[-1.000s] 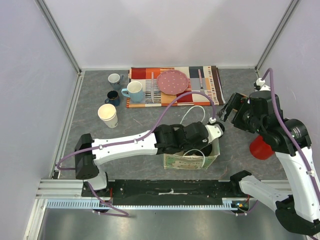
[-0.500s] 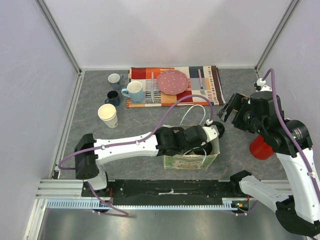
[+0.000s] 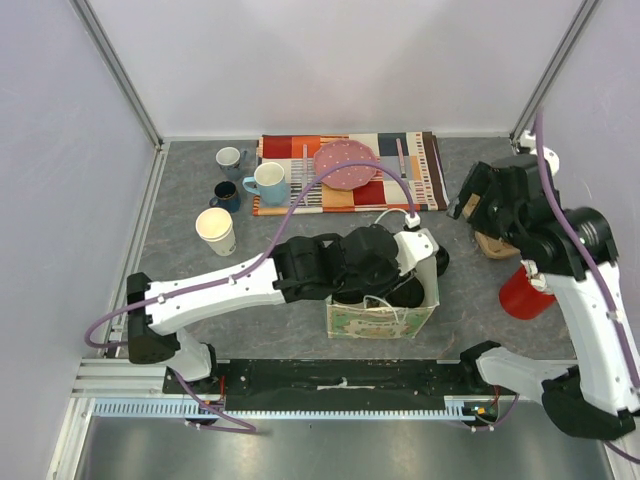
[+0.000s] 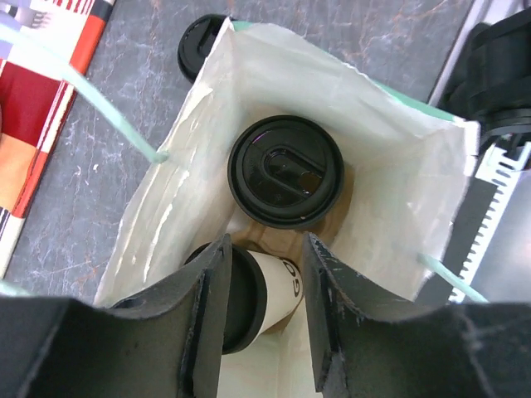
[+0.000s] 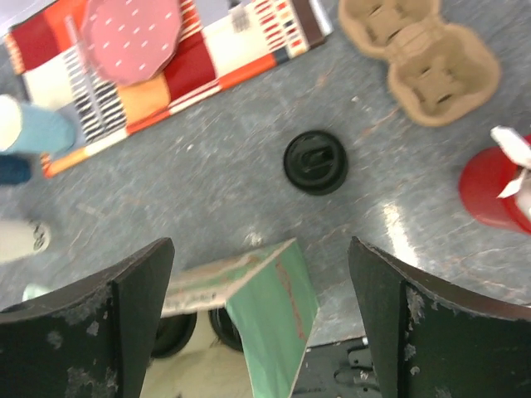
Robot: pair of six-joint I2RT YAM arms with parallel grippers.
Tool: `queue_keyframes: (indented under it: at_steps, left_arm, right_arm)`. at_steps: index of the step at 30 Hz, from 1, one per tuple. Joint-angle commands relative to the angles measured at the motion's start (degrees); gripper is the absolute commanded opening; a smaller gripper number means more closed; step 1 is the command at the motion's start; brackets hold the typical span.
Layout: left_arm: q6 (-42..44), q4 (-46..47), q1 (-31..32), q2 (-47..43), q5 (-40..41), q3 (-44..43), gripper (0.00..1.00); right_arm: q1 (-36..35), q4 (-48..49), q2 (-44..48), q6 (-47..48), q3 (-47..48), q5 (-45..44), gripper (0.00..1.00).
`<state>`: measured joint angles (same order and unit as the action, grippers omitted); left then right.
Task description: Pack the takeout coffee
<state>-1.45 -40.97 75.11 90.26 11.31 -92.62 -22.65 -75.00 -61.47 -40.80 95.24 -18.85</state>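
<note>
A paper bag holds two cream-white takeout cups with black lids. One cup stands upright. The other cup leans under my left gripper, whose jaws stand apart above it. In the top view my left arm covers the bag. A third cream cup, without a lid, stands at the left. A loose black lid lies beside the bag, and the right wrist view shows the lid too. My right gripper hangs open to the right of the bag.
A cardboard cup carrier and a red object lie at the right. Three mugs stand at the back left beside a patterned placemat that carries a pink plate. The side walls are close.
My left gripper's jaws have widened and risen above the bag, and that arm's elbow has swung left. My right gripper has drawn back toward the far right, uncovering the cardboard carrier.
</note>
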Motion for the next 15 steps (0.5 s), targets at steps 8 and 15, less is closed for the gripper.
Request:
queue_keyframes:
  at_steps: [8, 15]
  left_arm:
    - [-1.18, -4.47, -5.40, -6.22, -11.04, -9.07, 0.61]
    - [-2.32, -5.87, -11.30, -11.15, -16.32, -9.34, 0.67]
  right_arm:
    - [14.29, -8.58, -11.12, 15.00, 3.73, -15.43, 0.67]
    - [28.70, -4.89, -12.62, 24.62, -1.81, -13.58, 0.65]
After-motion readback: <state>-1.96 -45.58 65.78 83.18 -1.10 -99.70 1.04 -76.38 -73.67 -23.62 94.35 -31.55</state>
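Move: The red cup of straws stands about 18 cm to the right of the right hand, almost level with it, and some 26 cm below; from that same hand the cup carrier lies about 20 cm ahead and 11 cm right, the loose black lid about 12 cm ahead and 4 cm left. Under the empty left hand, roughly 16 cm down inside the bag, the nearer coffee cup sits 4 cm left and the other 8 cm right, both about 2 cm ahead. Towards the red cup of straws the right hand first pushes forward about 5 cm, then swings right some 14 cm, sinking and drawing back slightly as its wrist turns clockwise and its fingers narrow without touching anything. Away from the packed coffees the left hand rises about 8 cm, opening wider and finally veering left, its fingers empty. ##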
